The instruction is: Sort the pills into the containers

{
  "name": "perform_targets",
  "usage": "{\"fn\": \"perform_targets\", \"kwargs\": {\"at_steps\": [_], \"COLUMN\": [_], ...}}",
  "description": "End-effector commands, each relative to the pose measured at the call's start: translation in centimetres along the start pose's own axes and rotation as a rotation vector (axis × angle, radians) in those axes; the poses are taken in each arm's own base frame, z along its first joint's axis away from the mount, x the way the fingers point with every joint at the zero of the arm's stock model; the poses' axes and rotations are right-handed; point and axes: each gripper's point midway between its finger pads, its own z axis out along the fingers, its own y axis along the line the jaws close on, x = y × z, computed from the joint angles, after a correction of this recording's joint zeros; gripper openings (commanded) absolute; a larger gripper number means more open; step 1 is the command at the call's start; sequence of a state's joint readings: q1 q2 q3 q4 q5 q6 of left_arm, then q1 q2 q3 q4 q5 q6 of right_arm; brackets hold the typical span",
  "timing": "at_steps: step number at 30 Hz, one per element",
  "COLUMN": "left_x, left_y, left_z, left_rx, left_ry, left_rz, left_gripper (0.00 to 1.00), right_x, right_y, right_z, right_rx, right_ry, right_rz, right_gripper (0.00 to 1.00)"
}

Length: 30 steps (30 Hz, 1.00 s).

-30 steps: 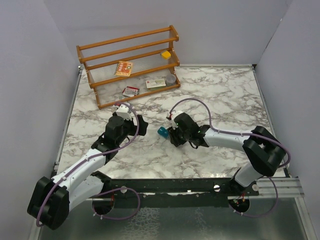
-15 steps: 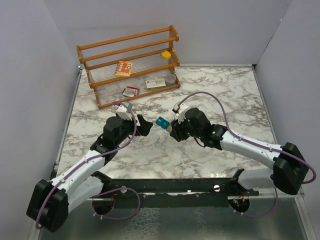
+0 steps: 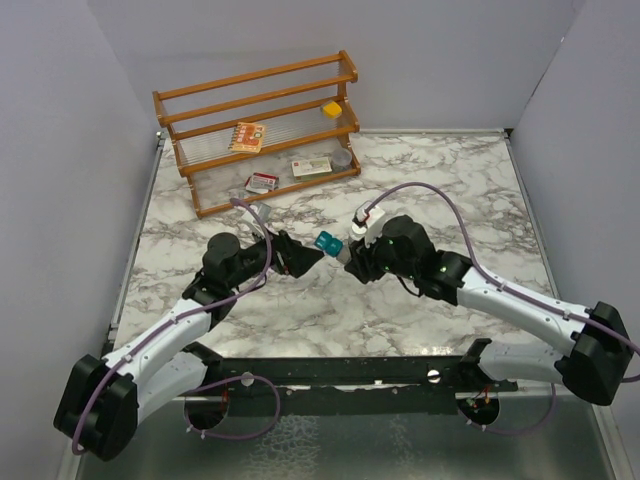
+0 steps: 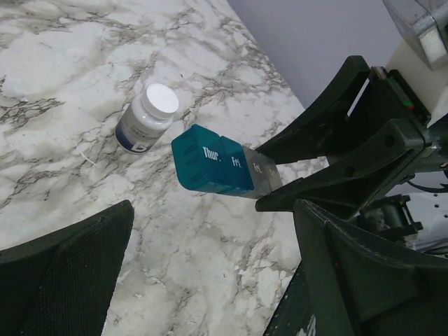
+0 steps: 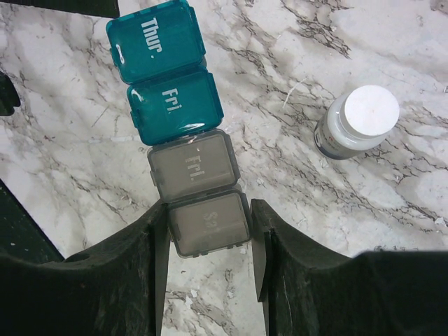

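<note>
The containers (image 5: pixel 178 119) are a strip of joined lidded boxes, two teal marked "Thur." and "Fri." and two grey. My right gripper (image 5: pixel 208 224) is shut on the last grey box and holds the strip above the table. In the top view the strip (image 3: pixel 325 241) hangs between my right gripper (image 3: pixel 346 256) and my left gripper (image 3: pixel 305 257). My left gripper (image 4: pixel 210 273) is open and empty, and the teal end (image 4: pixel 210 164) floats just ahead of its fingers (image 4: pixel 63 280). No loose pills show.
A small greyish bottle with a white cap (image 5: pixel 355 122) stands on the marble beside the strip; it also shows in the left wrist view (image 4: pixel 147 117). A wooden rack (image 3: pixel 260 130) with small packets and a yellow item stands at the back left.
My right arm has risen, carrying the strip up toward my left gripper. My left gripper has turned and moved right to face the strip's teal end.
</note>
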State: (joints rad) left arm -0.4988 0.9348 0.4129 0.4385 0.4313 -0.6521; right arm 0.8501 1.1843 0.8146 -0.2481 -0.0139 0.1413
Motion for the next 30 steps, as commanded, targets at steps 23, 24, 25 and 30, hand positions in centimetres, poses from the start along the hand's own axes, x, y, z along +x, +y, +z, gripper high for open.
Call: {"fn": "perform_targets", "kwargs": {"at_steps": [23, 24, 25, 30], "left_x": [-0.5, -0.4, -0.3, 0.4], "left_y": [-3.9, -4.0, -4.1, -4.2], "left_z": [2.4, 2.3, 2.3, 2.2], "left_rx": [0.217, 0.223, 0.228, 0.239], "left_ry": [0.063, 0.070, 0.078, 0.111], "left_rz": [-0.319, -0.325, -0.332, -0.365], "left_gripper": [0.85, 0.83, 0.78, 0.68], "right_x": [-1.3, -1.3, -1.3, -1.6], "right_y": [2.3, 2.3, 2.3, 2.3], "right_z": [-2.0, -2.0, -2.0, -2.0], "right_rx": [-0.128, -0.128, -0.128, -0.130], "right_ry": [-0.043, -0.043, -0.042, -0.044], "right_rz": [-0.055, -0.055, -0.056, -0.067], "right_gripper": [0.01, 0.01, 0.01, 0.01]}}
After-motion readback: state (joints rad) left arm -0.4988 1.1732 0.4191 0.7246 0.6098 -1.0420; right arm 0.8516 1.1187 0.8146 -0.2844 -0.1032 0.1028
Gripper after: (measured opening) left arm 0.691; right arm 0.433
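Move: The pill organizer sticks out forward-left from the right fingers. The middle of its teal Thur/Fri half is about 2 cm ahead of the left hand, 5 cm to its right and 2 cm lower. The organizer's grey half lies level with the left hand, some 9 cm right and 4 cm down. From the right hand the teal half is roughly 4 cm ahead, 6 cm left and 2 cm up, and the white pill bottle 11 cm ahead, 1 cm right and 11 cm down. No pinch can be seen yet: the left fingertips come up to and straddle the teal end as the left hand goes about 3.5 cm right, dipping some 2 cm and rising again. It rolls roughly 20 degrees and, in the second half, starts closing from wide open. The right hand keeps its grip on the grey end, easing about 2 cm back and 1.5 cm up, then holding. ##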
